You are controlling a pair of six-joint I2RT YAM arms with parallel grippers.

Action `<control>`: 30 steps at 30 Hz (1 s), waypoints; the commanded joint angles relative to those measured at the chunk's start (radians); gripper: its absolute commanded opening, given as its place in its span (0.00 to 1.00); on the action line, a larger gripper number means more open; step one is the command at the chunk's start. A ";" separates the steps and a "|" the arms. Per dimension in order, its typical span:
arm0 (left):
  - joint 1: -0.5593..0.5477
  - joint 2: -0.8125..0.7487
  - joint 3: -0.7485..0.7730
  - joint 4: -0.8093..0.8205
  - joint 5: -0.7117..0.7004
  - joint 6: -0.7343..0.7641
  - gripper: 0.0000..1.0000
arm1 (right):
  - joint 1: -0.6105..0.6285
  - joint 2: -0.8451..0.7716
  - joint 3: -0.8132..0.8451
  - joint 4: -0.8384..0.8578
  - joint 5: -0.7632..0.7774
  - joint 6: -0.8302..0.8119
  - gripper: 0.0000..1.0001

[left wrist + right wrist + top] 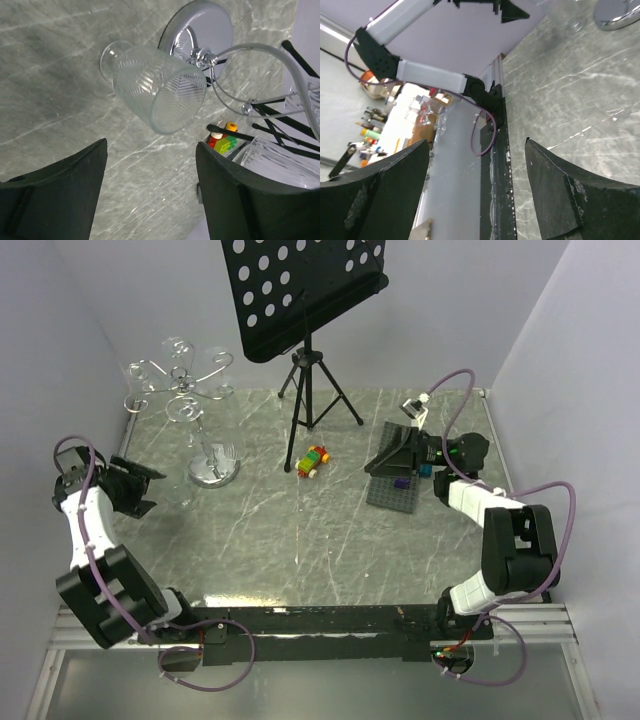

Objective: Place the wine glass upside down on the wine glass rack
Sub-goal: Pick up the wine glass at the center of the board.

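Observation:
The wine glass (160,90), clear and ribbed, stands upright on the table right beside the round mirror base of the wine glass rack (200,25). From above the wine glass (180,488) is only faint, left of the wine glass rack (213,472), whose curled hooks spread out at the top. My left gripper (150,490) faces the glass from the left. Seen from the wrist, the left gripper (150,145) is open and a short way from the bowl, with only table between its fingers. My right gripper (432,455) sits at the far right; from its own wrist the right gripper (477,142) is open and holds nothing.
A black music stand (305,290) on a tripod stands at the back centre. A colourful toy block car (314,462) lies mid-table. A grey baseplate (398,492) with purple and blue blocks sits by the right arm. Another ribbed glass (280,160) shows near the rack arms. Walls close in left, right and back.

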 commanded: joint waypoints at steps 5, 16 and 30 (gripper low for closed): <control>-0.061 0.110 0.121 -0.047 -0.080 0.071 0.75 | 0.088 0.016 0.113 0.345 -0.272 0.041 0.83; -0.129 0.222 0.208 -0.080 -0.246 0.072 0.54 | 0.148 0.039 0.265 0.342 -0.263 0.112 0.83; -0.167 0.323 0.265 -0.120 -0.235 0.154 0.30 | 0.185 0.019 0.289 0.345 -0.269 0.120 0.84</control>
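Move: The standing wine glass has its middle about 4 cm ahead of the left hand, some 6 cm to its right and about 8 cm below. The rack's round base lies about 13 cm ahead of that hand and 14 cm to its right, flat on the table some 14 cm below; the toy car is far off, about 14 cm ahead and 40 cm right. From the right hand, the glass stands roughly 50 cm left, about 2 cm farther out and 20 cm lower. Bring the left gripper down about 4 cm and forward about 3 cm to the rim of the standing wine glass, tipping the fingers some 15 degrees steeper as they come in. Close them from wide open to roughly a third, around the near side of the bowl wall. Lift the empty right hand about 6 cm while carrying it some 5 cm left, fingers kept open. ##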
